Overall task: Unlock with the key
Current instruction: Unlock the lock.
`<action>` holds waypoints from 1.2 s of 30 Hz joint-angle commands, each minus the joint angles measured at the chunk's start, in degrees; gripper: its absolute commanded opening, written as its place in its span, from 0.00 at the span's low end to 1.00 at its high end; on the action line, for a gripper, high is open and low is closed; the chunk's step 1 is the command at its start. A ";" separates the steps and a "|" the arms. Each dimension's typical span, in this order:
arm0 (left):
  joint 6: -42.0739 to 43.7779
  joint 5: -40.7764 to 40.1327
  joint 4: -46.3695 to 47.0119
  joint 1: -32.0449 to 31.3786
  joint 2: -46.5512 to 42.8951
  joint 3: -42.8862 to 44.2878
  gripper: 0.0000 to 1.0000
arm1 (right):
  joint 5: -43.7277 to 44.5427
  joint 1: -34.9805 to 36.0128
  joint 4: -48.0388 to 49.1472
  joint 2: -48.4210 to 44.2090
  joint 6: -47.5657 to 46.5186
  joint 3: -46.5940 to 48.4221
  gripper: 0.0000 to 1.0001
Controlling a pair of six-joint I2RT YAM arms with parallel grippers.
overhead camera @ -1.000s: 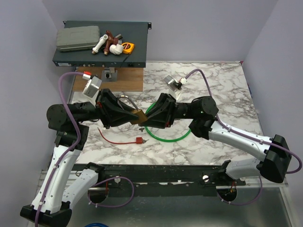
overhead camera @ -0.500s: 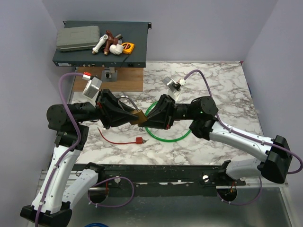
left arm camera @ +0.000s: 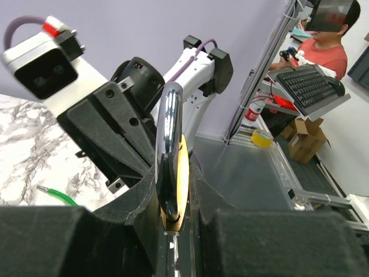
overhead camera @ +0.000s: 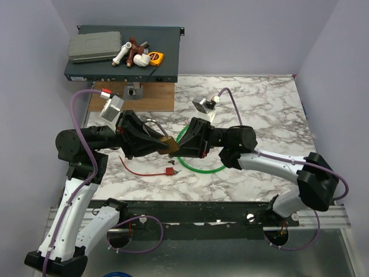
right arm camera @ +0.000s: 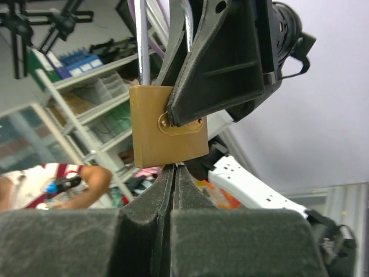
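A brass padlock (overhead camera: 168,142) hangs above the marble table between the two arms, with my left gripper (overhead camera: 163,140) shut on its flat faces. In the left wrist view the brass body (left arm camera: 182,173) sits edge-on between my fingers, silver shackle (left arm camera: 169,133) pointing up toward the camera. My right gripper (overhead camera: 176,151) meets the padlock from the right. In the right wrist view its jaws (right arm camera: 174,168) are pressed together right under the padlock's (right arm camera: 167,124) bottom edge. Only a thin silvery sliver of the key (right arm camera: 174,164) shows between the tips, at the lock's underside.
A green cable loop (overhead camera: 202,167) lies on the table under the right arm. A red wire with a plug (overhead camera: 144,171) lies under the left gripper. At the back left a dark box (overhead camera: 124,69) carries fittings and a tape measure, with a wooden board (overhead camera: 155,97) in front.
My right gripper turned in place at the padlock and its jaws closed together at the lock's bottom edge. The left gripper kept the padlock still.
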 commanded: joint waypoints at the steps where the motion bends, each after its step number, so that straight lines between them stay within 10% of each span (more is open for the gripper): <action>1: -2.20 1.04 5.40 0.02 -1.27 0.80 0.00 | -1.64 0.19 23.02 5.05 15.89 2.18 0.01; 12: -4.36 1.96 8.26 -0.07 -1.63 1.05 0.00 | -2.29 0.31 26.49 10.09 23.71 7.41 0.02; 16: -4.05 1.80 7.67 -0.07 -2.02 0.99 0.00 | -5.66 -0.33 23.76 8.59 21.55 6.79 0.37; 17: -3.81 1.68 7.29 -0.07 -2.17 0.96 0.00 | -6.91 -0.87 20.92 7.17 19.44 6.15 0.53; 21: -2.05 1.42 3.23 -0.03 -2.82 1.21 0.00 | -10.73 -4.58 -1.44 -2.65 2.76 3.81 0.62; 25: -0.66 0.61 1.12 0.01 -3.53 0.33 0.00 | -5.91 -4.74 -51.03 -11.84 -33.75 13.85 0.62; 36: 1.51 -1.97 -0.88 0.45 -1.22 0.99 0.00 | -0.69 -1.20 -61.12 -12.04 -45.78 15.98 0.57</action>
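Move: Just to the left of the right fingertips, about 3 cm away, 1 cm ahead and 2 cm above, is the padlock; the key is already between the shut fingers. From the padlock-holding left hand, the key lies about 4 cm right, 1 cm back and 2 cm below. Far below the right hand, roughly 35 cm down, are the red plug, about 5 cm ahead and 5 cm left, and the green hose, some 12 cm ahead and 10 cm right. Rolling on clockwise about its own finger line, seen from behind the hand, by some 15–20 degrees, the shut right hand twists the key while staying near the padlock. The fingers then open wide and let go, and the hand pulls up about 7 cm and a little right, rolling back well past its start, before sinking slightly. The left hand keeps its grip on the padlock, easing back about 2 cm and partly returning. ##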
